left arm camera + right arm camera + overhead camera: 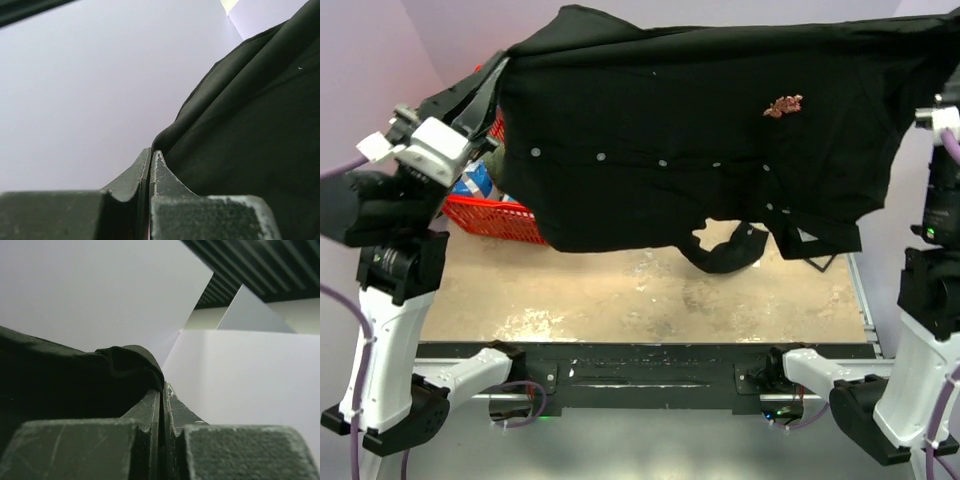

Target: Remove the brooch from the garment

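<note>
The garment (700,130), a black shirt with a row of small white buttons (663,162), hangs spread out in the air between my two arms. The brooch (783,105), a tiny reddish-pink pin, sits on its upper right part. My left gripper (500,66) is shut on the shirt's upper left edge; in the left wrist view its tips (152,151) meet at a fold of the cloth (240,130). My right gripper (163,386) is shut on a bunched corner of the cloth (75,375) at the far right; its fingertips are outside the top view.
A red basket (492,216) with a blue and white item (475,180) stands at the back left, partly behind the shirt. The shirt's lower hem (730,250) hangs in the air above the tan tabletop (650,295). Pale walls fill both wrist views.
</note>
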Robot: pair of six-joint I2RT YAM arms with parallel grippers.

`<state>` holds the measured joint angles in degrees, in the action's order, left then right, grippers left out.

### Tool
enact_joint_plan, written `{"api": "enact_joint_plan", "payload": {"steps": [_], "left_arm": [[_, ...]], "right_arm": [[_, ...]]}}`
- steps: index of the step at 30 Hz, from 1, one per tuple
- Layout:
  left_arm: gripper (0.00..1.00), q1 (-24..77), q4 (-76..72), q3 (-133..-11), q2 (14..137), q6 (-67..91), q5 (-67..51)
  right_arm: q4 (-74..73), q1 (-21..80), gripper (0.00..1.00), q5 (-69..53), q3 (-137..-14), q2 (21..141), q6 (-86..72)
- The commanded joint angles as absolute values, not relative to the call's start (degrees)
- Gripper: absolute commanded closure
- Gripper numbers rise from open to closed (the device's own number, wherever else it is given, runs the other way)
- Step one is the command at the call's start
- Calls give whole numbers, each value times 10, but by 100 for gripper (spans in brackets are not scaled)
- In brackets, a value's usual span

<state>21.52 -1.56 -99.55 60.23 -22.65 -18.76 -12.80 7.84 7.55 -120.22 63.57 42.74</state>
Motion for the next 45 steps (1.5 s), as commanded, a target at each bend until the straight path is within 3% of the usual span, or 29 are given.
{"api": "enact_joint_plan", "payload": {"steps": [1,11,17,26,31,32,33,34,36,37,41,45], "left_arm": [[100,207,-7,-1011,586,-286,-122],[100,207,25,-829,602,-287,-168],[100,207,11,-704,670,-287,-164],[100,207,-54,-694,882,-321,-80],[97,209,-41,-752,974,-288,-25],[92,209,-38,-760,983,-266,-14],[78,211,-35,-768,990,-256,-2],[70,212,-34,-776,989,-245,10],[52,214,-35,-777,965,-224,23],[49,215,-32,-775,955,-221,21],[36,215,20,-745,884,-221,-23],[35,215,108,-660,794,-280,-110]], "right_arm": [[-38,69,100,138,-1216,628,479],[19,69,100,66,-908,604,581],[8,69,100,37,-797,652,575],[95,71,100,7,-794,909,589],[105,80,100,123,-906,1081,545],[112,83,93,147,-922,1098,527],[114,86,66,172,-949,1114,519],[114,86,49,191,-961,1128,510],[94,89,30,233,-983,1126,470],[75,89,19,233,-999,1110,456],[-54,85,15,208,-977,1036,403],[-214,84,20,128,-872,944,410]]}}
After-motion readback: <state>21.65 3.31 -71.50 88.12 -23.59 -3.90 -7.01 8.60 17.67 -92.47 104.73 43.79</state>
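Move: Both hands still hold the stretched garment high up. The spot on the table for the left hand's corner is about 27 cm ahead, 4 right and 54 down; the red basket stands some 30 cm to the left of that spot and 4 farther out, the tape roll 6 cm beyond it and 5 right. For the right hand's corner the spot is about 40 cm ahead, 4 left and 58 down, the brooch hanging 18 cm to this hand's left and 9 below. Swinging down and forward together in one quick sweep, both hands carry their pinched corners from high up towards the far part of the table, about 50 cm down, the right reaching farther forward, some 40 cm. The wrists tip the fingers down by roughly 60 degrees. At the bottom both grippers open, let go of the cloth and draw up and slightly back. ##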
